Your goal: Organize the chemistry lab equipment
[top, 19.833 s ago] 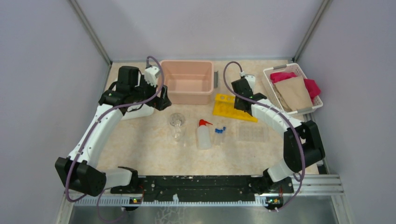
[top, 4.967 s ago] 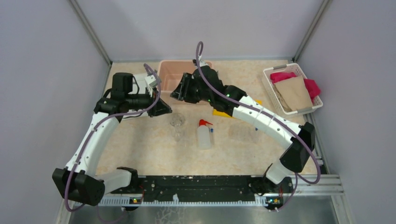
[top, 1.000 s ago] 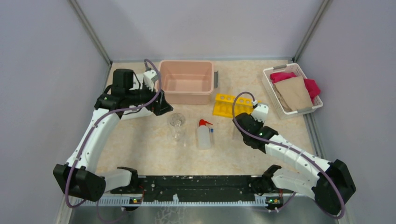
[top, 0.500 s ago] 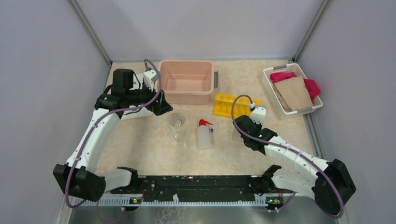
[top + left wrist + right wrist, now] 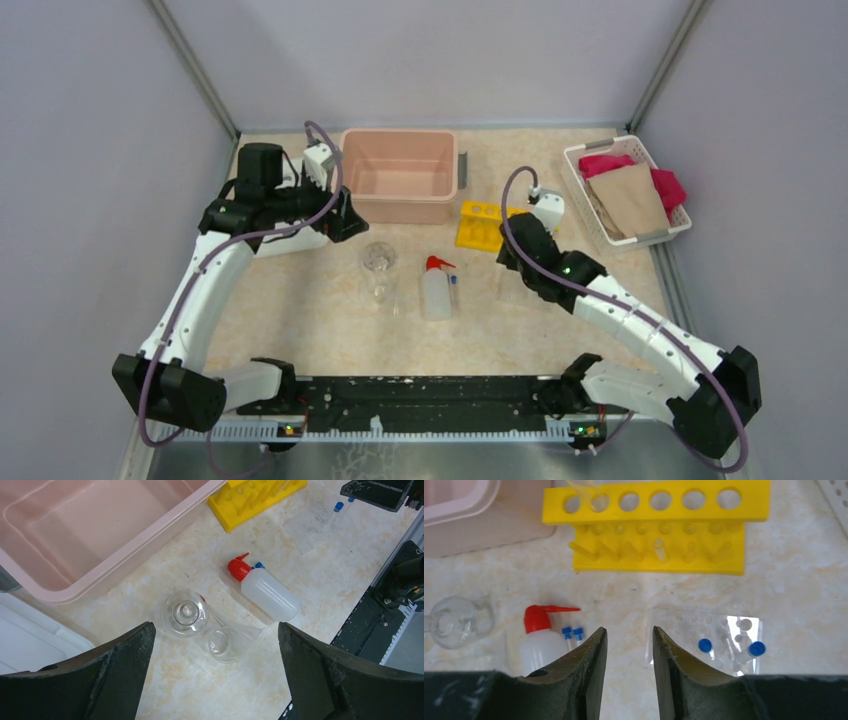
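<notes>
The clear glass flask stands mid-table, with a clear funnel-shaped glass lying beside it. To its right lies the white squeeze bottle with red nozzle, two blue-capped tubes next to it. Two more blue-capped tubes rest on a clear plate. The yellow tube rack stands behind, a clear tube leaning in one hole. My left gripper hangs wide open above the flask. My right gripper is open with nothing between its fingers, above bare table in front of the rack.
A pink tub sits at the back centre, just behind the flask and left of the yellow rack. A white basket of pink and tan cloths is at the back right. The black rail runs along the near edge.
My right gripper has opened from shut and its arm has moved toward me, away from the yellow rack. The left arm has hardly moved.
</notes>
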Motion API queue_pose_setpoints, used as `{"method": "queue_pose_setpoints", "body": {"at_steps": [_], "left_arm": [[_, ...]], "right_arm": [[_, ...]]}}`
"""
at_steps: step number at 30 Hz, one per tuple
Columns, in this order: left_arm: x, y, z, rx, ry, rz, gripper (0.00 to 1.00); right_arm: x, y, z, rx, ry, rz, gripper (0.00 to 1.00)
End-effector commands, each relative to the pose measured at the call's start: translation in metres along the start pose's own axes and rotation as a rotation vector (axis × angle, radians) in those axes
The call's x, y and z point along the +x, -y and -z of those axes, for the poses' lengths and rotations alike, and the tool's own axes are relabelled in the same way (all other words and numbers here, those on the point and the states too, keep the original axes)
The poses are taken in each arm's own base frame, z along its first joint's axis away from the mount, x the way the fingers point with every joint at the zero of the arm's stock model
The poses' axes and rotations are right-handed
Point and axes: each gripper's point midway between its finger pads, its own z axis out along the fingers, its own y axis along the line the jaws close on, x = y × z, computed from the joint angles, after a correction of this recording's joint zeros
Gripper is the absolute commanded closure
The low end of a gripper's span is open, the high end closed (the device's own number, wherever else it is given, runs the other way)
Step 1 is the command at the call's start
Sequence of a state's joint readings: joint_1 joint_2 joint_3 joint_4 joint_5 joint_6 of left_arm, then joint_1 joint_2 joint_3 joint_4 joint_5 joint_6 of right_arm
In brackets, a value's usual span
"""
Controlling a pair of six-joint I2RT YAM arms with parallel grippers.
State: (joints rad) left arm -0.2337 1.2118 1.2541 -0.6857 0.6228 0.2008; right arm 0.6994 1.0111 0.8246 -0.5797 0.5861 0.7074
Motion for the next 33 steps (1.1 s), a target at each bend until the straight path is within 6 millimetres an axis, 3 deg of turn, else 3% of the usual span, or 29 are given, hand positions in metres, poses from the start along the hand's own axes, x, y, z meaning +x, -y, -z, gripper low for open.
{"method": "queue_pose_setpoints", "body": {"at_steps": [1, 8, 14, 22, 33], "left_arm": [[-0.014, -0.001, 0.004, -0.020, 0.031, -0.003, 0.01], [-0.015, -0.001, 0.008, -0.030, 0.036, -0.003, 0.01], [-0.015, 0.000, 0.008, -0.027, 0.033, -0.005, 0.01], [-0.015, -0.001, 0.007, -0.025, 0.029, -0.010, 0.01], [-0.014, -0.001, 0.006, -0.019, 0.027, -0.010, 0.01]], "right_arm": [[0.007, -0.061, -0.001, -0.223, -0.103, 0.009, 0.65], [0.073, -0.107, -0.034, -0.288, -0.327, 0.119, 0.69], [0.099, -0.125, -0.046, -0.332, -0.408, 0.142, 0.70], [0.127, -0.122, -0.065, -0.282, -0.456, 0.181, 0.73], [0.138, -0.096, -0.079, -0.161, -0.450, 0.226, 0.82]]}}
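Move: The test tube to go for, the right-hand one of two blue-capped tubes by the wash bottle, lies about 12 cm to the right gripper's left, 2 cm nearer the base and 15 cm below. The wash bottle's middle is some 4 cm farther left. The yellow rack stands about 10 cm ahead of the gripper and 2 cm left; the clear rack is nearly beneath, 2 cm right and 1 cm back. From the left gripper, the tube is roughly 17 cm right, 6 cm back and 25 cm below. Sweep the right gripper left, away from above the clear rack, and after the first few centimetres drop steeply too, about 14 cm down and 12 cm left in all, easing off near the table. Tip the fingers some 25 degrees further down and turn them about 20 degrees counter-clockwise while partly closing them, so that they straddle the right-hand tube below its blue cap. ##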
